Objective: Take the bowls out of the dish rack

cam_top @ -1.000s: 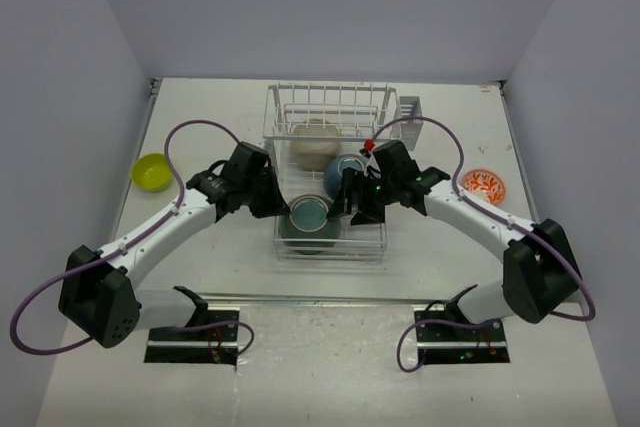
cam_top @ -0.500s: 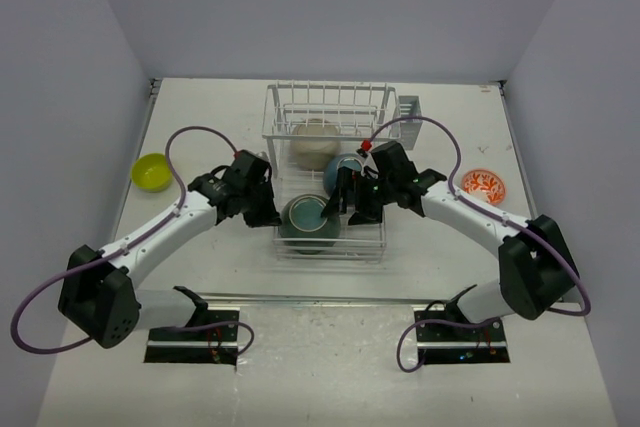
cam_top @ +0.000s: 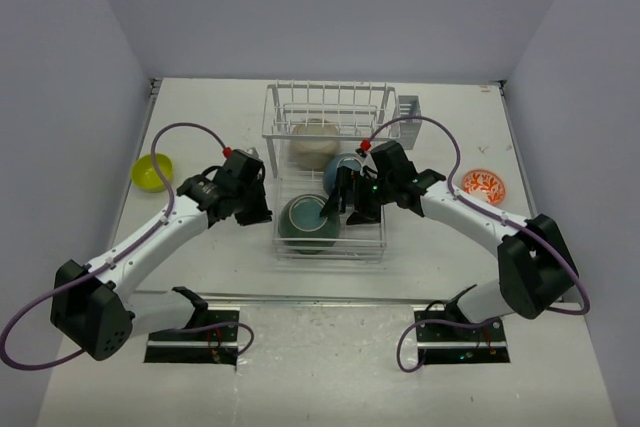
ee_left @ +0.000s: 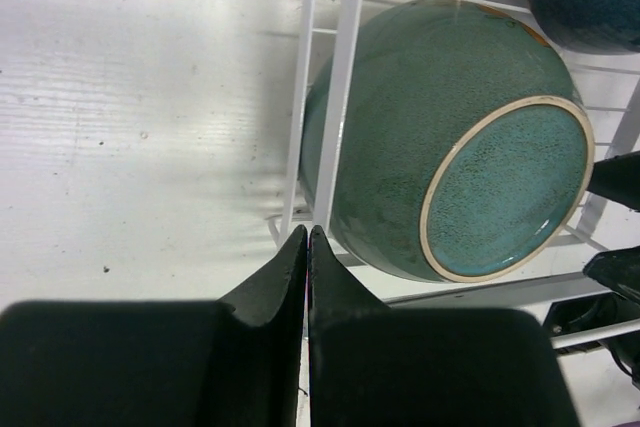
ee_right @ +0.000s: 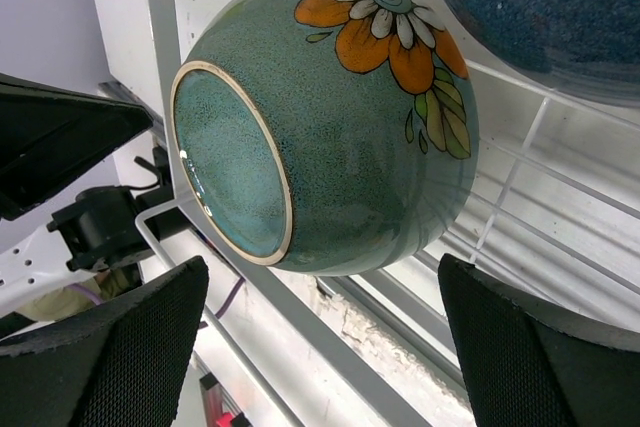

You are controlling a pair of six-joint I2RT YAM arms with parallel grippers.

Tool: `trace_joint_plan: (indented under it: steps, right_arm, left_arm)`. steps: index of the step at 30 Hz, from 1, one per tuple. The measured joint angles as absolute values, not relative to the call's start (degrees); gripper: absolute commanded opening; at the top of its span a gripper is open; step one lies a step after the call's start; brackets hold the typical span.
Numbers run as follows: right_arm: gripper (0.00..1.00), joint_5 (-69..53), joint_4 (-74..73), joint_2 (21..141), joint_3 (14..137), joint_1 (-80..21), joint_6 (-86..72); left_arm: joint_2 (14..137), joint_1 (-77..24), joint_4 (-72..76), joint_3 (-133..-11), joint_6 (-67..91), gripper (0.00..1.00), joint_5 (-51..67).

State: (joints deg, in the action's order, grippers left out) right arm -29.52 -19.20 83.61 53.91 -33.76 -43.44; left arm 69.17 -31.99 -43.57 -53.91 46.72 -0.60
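Observation:
The white wire dish rack (cam_top: 367, 237) stands mid-table. At its front lies a dark teal bowl (cam_top: 308, 224), tipped on its side, its ringed base (ee_left: 505, 187) towards the left wrist camera and an orange flower (ee_right: 385, 22) on its wall. Behind it are a dark blue bowl (cam_top: 340, 169) and a beige bowl (cam_top: 313, 139). My left gripper (cam_top: 262, 213) is shut and empty just outside the rack's left edge. My right gripper (cam_top: 345, 202) is open at the teal bowl's right, with the bowl just beyond its fingertips and untouched.
A yellow-green bowl (cam_top: 152, 170) sits on the table at the left and an orange-patterned bowl (cam_top: 484, 184) at the right. The rack's raised shelf (cam_top: 325, 107) and grey caddy (cam_top: 410, 109) are at the back. Rack wires (ee_left: 340, 77) run between my left gripper and the teal bowl.
My left gripper has drawn back to the left, out of the rack. The teal bowl still lies on its side. My right gripper's jaws have opened wider.

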Motion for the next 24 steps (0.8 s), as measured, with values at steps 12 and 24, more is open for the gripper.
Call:
trace_joint_plan:
  steps: [12,24]
  right_arm:
    - [0.95,-29.5,-18.5,84.1,53.9,-34.0,-43.7]
    - [0.95,-29.3,-18.4,84.0,53.9,-34.1,-44.0]
  left_arm:
    - [70.1,-31.9,-45.5,-54.1,45.8,0.11,-2.5]
    - [70.1,-31.9,-45.0,-54.1,45.5,0.22,-2.0]
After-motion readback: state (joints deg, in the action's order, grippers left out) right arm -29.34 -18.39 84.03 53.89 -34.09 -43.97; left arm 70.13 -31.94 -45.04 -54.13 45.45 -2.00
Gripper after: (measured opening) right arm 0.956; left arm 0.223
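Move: The green bowl leans in the dish rack between my hands, its middle about 9 cm to my left hand's right, level fore and aft and some 5 cm below. Just 2 cm to that hand's right runs the rack's side rail; the blue bowl is about 18 cm right and 8 cm farther out. From my right hand the green bowl is about 7 cm left, 1 cm back and 5 cm lower, the blue one 8 cm farther out and 2 cm right. I ease my left hand about 1 cm to the left, away from the green bowl and outside the rack's side rail, then let it sink about half a centimetre and part its shut fingers to roughly a fifth open. My right hand holds almost still, fingers still wide open beside the bowl. ##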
